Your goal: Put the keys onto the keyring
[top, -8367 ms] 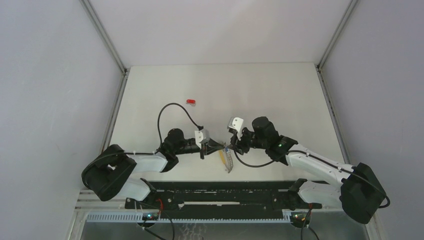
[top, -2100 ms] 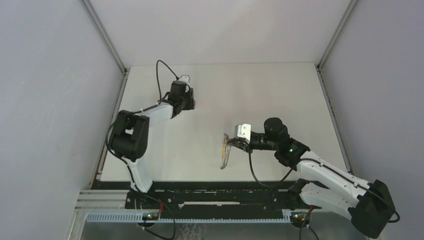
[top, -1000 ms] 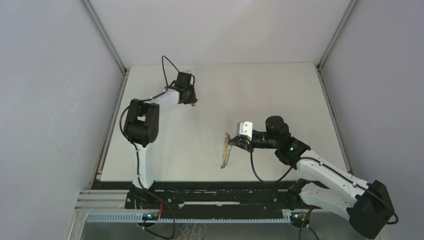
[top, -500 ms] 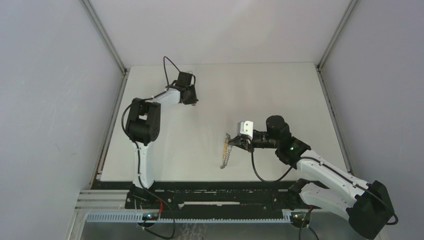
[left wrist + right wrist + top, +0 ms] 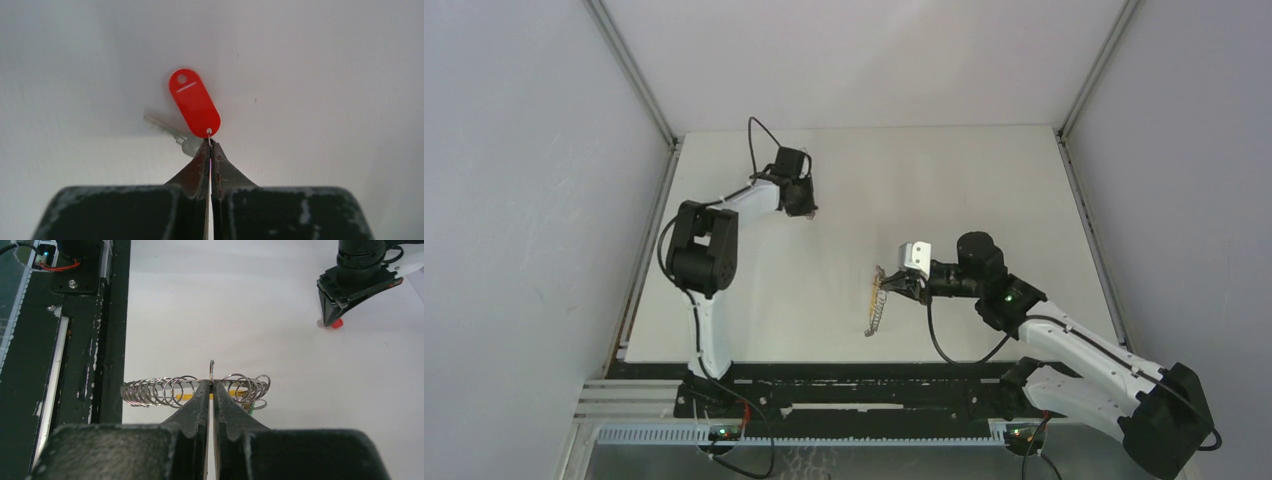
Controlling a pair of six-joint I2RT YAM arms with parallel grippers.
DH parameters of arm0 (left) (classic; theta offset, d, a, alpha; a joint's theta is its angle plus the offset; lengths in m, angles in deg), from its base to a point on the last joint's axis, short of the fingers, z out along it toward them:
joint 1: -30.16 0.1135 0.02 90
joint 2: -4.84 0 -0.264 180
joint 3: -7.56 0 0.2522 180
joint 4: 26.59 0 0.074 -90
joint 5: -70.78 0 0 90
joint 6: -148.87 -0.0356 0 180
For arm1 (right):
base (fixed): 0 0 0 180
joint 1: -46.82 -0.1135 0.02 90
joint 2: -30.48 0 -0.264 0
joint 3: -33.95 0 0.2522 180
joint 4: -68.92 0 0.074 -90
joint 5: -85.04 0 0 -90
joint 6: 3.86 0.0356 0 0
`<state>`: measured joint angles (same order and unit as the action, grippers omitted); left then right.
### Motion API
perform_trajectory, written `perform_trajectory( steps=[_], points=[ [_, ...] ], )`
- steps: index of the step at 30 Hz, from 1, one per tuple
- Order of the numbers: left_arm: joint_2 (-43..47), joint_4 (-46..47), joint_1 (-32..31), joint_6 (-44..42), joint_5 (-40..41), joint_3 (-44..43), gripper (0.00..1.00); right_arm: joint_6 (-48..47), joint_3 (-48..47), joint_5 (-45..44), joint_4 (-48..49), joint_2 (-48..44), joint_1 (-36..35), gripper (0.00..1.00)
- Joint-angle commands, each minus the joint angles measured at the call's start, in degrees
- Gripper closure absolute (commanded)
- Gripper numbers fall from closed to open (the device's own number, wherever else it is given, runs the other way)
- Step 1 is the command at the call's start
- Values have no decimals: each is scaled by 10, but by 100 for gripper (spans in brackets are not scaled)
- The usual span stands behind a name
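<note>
A red-headed key (image 5: 194, 102) lies on the white table at the far left, its silver blade (image 5: 170, 130) poking out beneath the head. My left gripper (image 5: 210, 143) is shut on the thin wire loop at the red head's near end. In the top view the left gripper (image 5: 801, 205) hides this key. The keyring (image 5: 165, 390) is a row of several metal rings, with a yellow key (image 5: 186, 396) and a bit of green (image 5: 253, 408) among them. My right gripper (image 5: 212, 383) is shut on one upright ring in the middle. In the top view the keyring (image 5: 878, 308) trails toward me from the right gripper (image 5: 892, 283).
Along the near table edge runs the black mounting rail (image 5: 864, 385), which the right wrist view shows at its left (image 5: 90, 315). That view also catches the left gripper (image 5: 356, 287) at upper right with the red key (image 5: 337, 323) under it. Grey walls enclose the table (image 5: 984, 180).
The left gripper's jaws are now shut on the red key's wire loop, and its arm has moved far across the table and down. The right arm has risen a little, and its gripper has closed on the keyring.
</note>
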<state>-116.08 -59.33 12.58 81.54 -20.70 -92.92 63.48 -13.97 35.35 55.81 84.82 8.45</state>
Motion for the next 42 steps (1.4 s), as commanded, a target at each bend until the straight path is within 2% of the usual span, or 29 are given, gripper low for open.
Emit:
perform_trajectory(
  steps=[1, 10, 15, 21, 31, 34, 36, 42],
  points=[
    [98, -50, -14, -29, -17, 51, 100, 16, -6, -11, 40, -29, -23, 100],
    [222, -150, -107, -50, 19, 187, 100, 18, -1, -78, -4, -65, -103, 100],
    [258, -203, -172, -51, 43, 228, 100, 26, 52, -115, 16, -111, -138, 100],
    [240, -239, -217, -56, 51, 231, 100, 32, 94, -142, 29, -148, -151, 100],
    [168, -255, -225, -90, 58, 166, 99, -10, 133, -169, 79, -120, -150, 100],
    [154, -248, -224, -102, 62, 150, 94, -15, 134, -169, 91, -100, -144, 100],
    [160, -236, -224, -107, 62, 151, 86, -17, 133, -169, 97, -91, -140, 100],
    [241, -173, -224, -109, 67, 196, 63, -15, 134, -157, 108, -86, -122, 100]
  ],
)
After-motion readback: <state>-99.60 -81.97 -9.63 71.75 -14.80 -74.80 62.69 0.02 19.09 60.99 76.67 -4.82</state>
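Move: Behind the left fingers, about 33 cm back, 19 cm to their right and 15 cm higher, hangs the coiled keyring in the right grip. The red tag, already held by its small ring, sticks out about 3 cm ahead and 1 cm left of the left fingertips, with the silver key 1 cm ahead and 3 cm left, both about 1 cm lower. From the right hand, the tag lies some 32 cm ahead, 21 cm left and 17 cm lower. Drawing the red tag and key back over the table some 24 cm towards the keyring, the left hand rises slightly, turns clockwise nearly 30 degrees, dips to the table, then opens partway around the small ring and eases 2 cm forward. Still gripping the keyring, the right hand backs about 6 cm, sinks, then creeps forward a little, ending 6 cm lower. ##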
